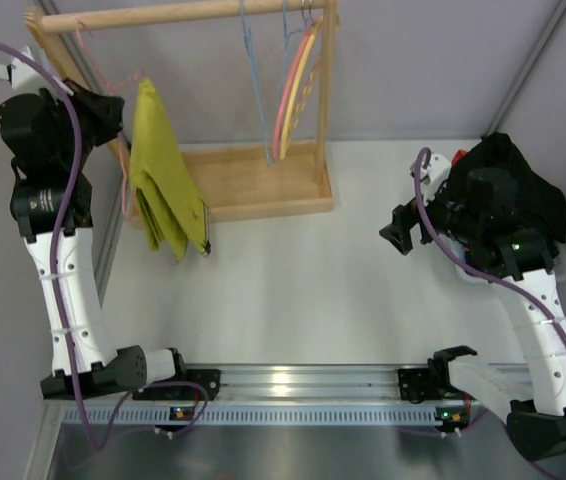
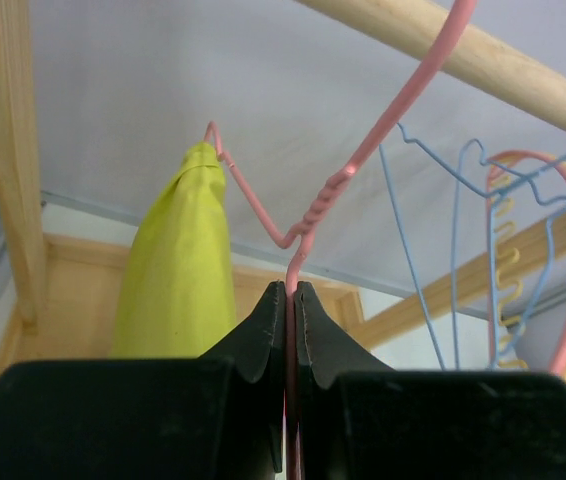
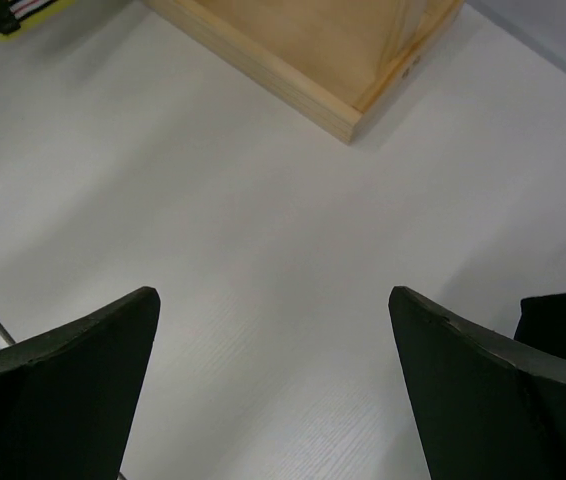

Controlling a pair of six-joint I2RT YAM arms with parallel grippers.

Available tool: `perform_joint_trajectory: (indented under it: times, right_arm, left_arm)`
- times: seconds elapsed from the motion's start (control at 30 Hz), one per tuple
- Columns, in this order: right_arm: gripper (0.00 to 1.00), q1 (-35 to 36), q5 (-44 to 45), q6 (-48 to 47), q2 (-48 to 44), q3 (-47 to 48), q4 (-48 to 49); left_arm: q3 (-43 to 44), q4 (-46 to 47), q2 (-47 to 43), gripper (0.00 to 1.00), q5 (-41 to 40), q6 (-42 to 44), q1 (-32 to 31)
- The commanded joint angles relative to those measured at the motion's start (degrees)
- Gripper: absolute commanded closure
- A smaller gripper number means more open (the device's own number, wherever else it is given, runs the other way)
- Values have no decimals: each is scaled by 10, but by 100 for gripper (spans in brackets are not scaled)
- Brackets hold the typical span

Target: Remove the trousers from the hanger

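The mustard yellow-green trousers (image 1: 163, 170) hang folded over the thin pink wire hanger (image 1: 98, 70), whose hook sits on the wooden rail at the rack's left end. My left gripper (image 1: 113, 115) is just left of the trousers, up by the rail. In the left wrist view its jaws (image 2: 290, 290) are shut on the hanger's pink wire (image 2: 313, 205) just below the twisted neck, with the trousers (image 2: 178, 270) hanging to the left. My right gripper (image 1: 398, 232) hovers open over the white table at the right, and nothing lies between its fingers (image 3: 273, 300). A striped cuff (image 3: 8, 12) shows at the far left.
The wooden rack (image 1: 253, 185) stands at the back with its base on the table. Thin blue wire hangers (image 1: 253, 80) and thicker pink-and-yellow hangers (image 1: 298, 90) hang at the rail's right end. A black clothing heap (image 1: 523, 190) lies behind the right arm.
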Motion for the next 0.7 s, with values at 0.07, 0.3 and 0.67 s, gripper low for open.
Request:
perform_joint_trajectory:
  times: [0.07, 0.3, 0.67]
  right_arm:
    - [0, 65, -5, 35, -12, 25, 174]
    - [0, 265, 143, 55, 11, -27, 340]
    - [1, 550, 315, -20, 255, 26, 595]
  left_arm:
    - [-43, 115, -92, 100, 31, -56, -2]
    - [-85, 78, -136, 100, 45, -78, -1]
    - [-119, 68, -164, 100, 34, -85, -1]
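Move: The trousers hang from the pink hanger's far shoulder, their middle about 5 cm ahead of the left hand, 6 cm to its right and some 17 cm below. From the right hand they are about 45 cm left, 12 cm ahead and 5 cm higher. From the left hand, the blue hanger is roughly 26 cm right and 7 cm ahead, nearly level; the pink and yellow hangers are 33 cm right and 7 cm ahead, also level. Still pinching the pink hanger near its neck, the left hand draws it farther back from the rail, about 6 cm, sinking some 3 cm and easing to a stop. The empty right hand, fingers wide open, sweeps about 28 cm left towards the trousers, arcing up and then sinking, while turning counter-clockwise and tipping its fingers up by some 25 degrees each. ##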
